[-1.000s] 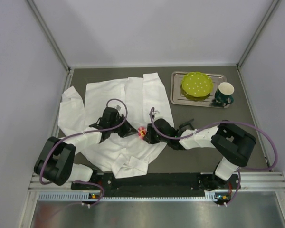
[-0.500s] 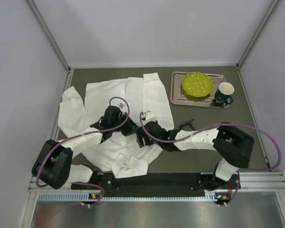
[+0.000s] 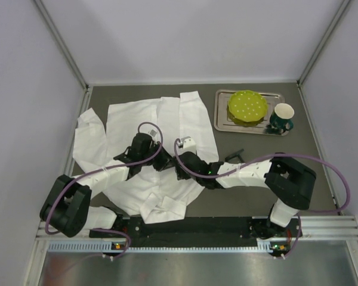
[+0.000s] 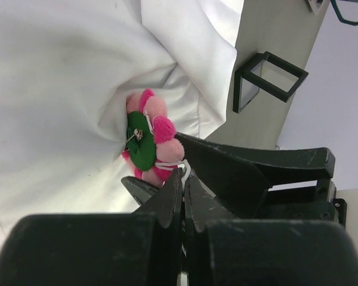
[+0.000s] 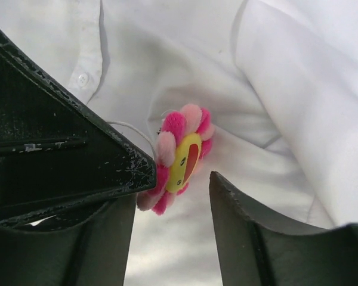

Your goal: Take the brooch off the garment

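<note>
The garment (image 3: 137, 119), a white shirt, lies spread across the left half of the table. The brooch (image 5: 182, 154) sits on it, pink petals round a yellow centre; the left wrist view shows the brooch's (image 4: 150, 142) green back against bunched fabric (image 4: 59, 77). My left gripper (image 4: 184, 176) is shut on a thin white thread that loops round the brooch's petals. My right gripper (image 5: 173, 199) is open, one finger on each side just below the brooch, not touching it. In the top view both grippers (image 3: 166, 164) (image 3: 180, 171) meet over the shirt and hide the brooch.
A small black square frame (image 3: 234, 156) lies on the dark table right of the shirt, seen too in the left wrist view (image 4: 265, 80). A metal tray (image 3: 224, 122) at back right holds a green plate (image 3: 247, 105); a dark green cup (image 3: 281, 117) stands at its right end.
My right gripper has opened and slid left over the brooch, which showed pink in the top view a second ago and is now covered. My left gripper stayed shut.
</note>
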Available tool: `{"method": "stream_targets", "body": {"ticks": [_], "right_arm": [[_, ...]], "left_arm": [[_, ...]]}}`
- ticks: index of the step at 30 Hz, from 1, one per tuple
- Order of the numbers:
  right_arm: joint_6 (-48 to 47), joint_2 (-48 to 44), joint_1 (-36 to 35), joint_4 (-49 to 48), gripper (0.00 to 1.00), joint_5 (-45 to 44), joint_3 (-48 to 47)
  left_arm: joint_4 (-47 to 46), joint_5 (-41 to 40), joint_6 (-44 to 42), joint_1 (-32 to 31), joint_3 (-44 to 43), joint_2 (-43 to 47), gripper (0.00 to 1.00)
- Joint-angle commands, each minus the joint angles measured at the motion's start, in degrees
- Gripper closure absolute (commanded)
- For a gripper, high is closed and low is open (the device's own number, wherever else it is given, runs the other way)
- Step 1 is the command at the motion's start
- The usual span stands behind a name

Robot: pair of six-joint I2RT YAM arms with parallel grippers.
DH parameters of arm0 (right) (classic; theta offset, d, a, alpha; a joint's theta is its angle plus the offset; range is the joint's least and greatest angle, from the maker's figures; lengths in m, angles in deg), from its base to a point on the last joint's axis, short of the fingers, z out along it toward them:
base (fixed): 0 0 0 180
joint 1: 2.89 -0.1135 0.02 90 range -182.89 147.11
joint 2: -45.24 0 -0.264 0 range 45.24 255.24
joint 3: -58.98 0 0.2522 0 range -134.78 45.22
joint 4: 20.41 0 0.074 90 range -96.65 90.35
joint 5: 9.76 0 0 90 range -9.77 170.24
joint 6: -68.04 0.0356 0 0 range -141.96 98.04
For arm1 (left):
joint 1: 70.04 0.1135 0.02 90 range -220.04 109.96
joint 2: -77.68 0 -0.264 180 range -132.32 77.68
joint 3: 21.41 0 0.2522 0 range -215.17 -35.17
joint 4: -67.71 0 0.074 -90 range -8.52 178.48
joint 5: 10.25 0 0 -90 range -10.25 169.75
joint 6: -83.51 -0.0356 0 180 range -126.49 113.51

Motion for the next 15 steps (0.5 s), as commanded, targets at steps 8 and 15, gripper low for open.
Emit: {"method": "stream_targets", "body": {"ticks": [8,15], "right_arm": [[5.0,-0.56,2.11,-5.74,0.87,0.76,2.17],[7.12,-2.4,3.78,-10.49,0.9,5.6,6.49]], "left_arm": [[-0.4,-0.39,-2.18,-0.56,-0.06,4.02,0.99],[6.1,-2.59,-8.6,-0.47,-0.93,8.59,0.62]]}}
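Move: Just beyond the right fingertips stands the brooch, its middle about 2 cm ahead, 1 cm to the left and 2 cm below that hand. The left gripper's shut tips are some 2 cm left, 1 cm ahead and 1 cm higher; the black frame stands roughly 20 cm to the right, 5 cm farther out and 4 cm lower. From the left hand the brooch's middle is about 1 cm ahead, 2 cm right and 2 cm below. Closing almost on the spot, the right fingers pinch the near rim of the upturned brooch, then the hand eases about 1 cm down and slightly right with that grip. Only once the right is nearly shut does the left hand, until then still holding the brooch by its edge and white cord, open to about a third and rise some 1 cm off it. ##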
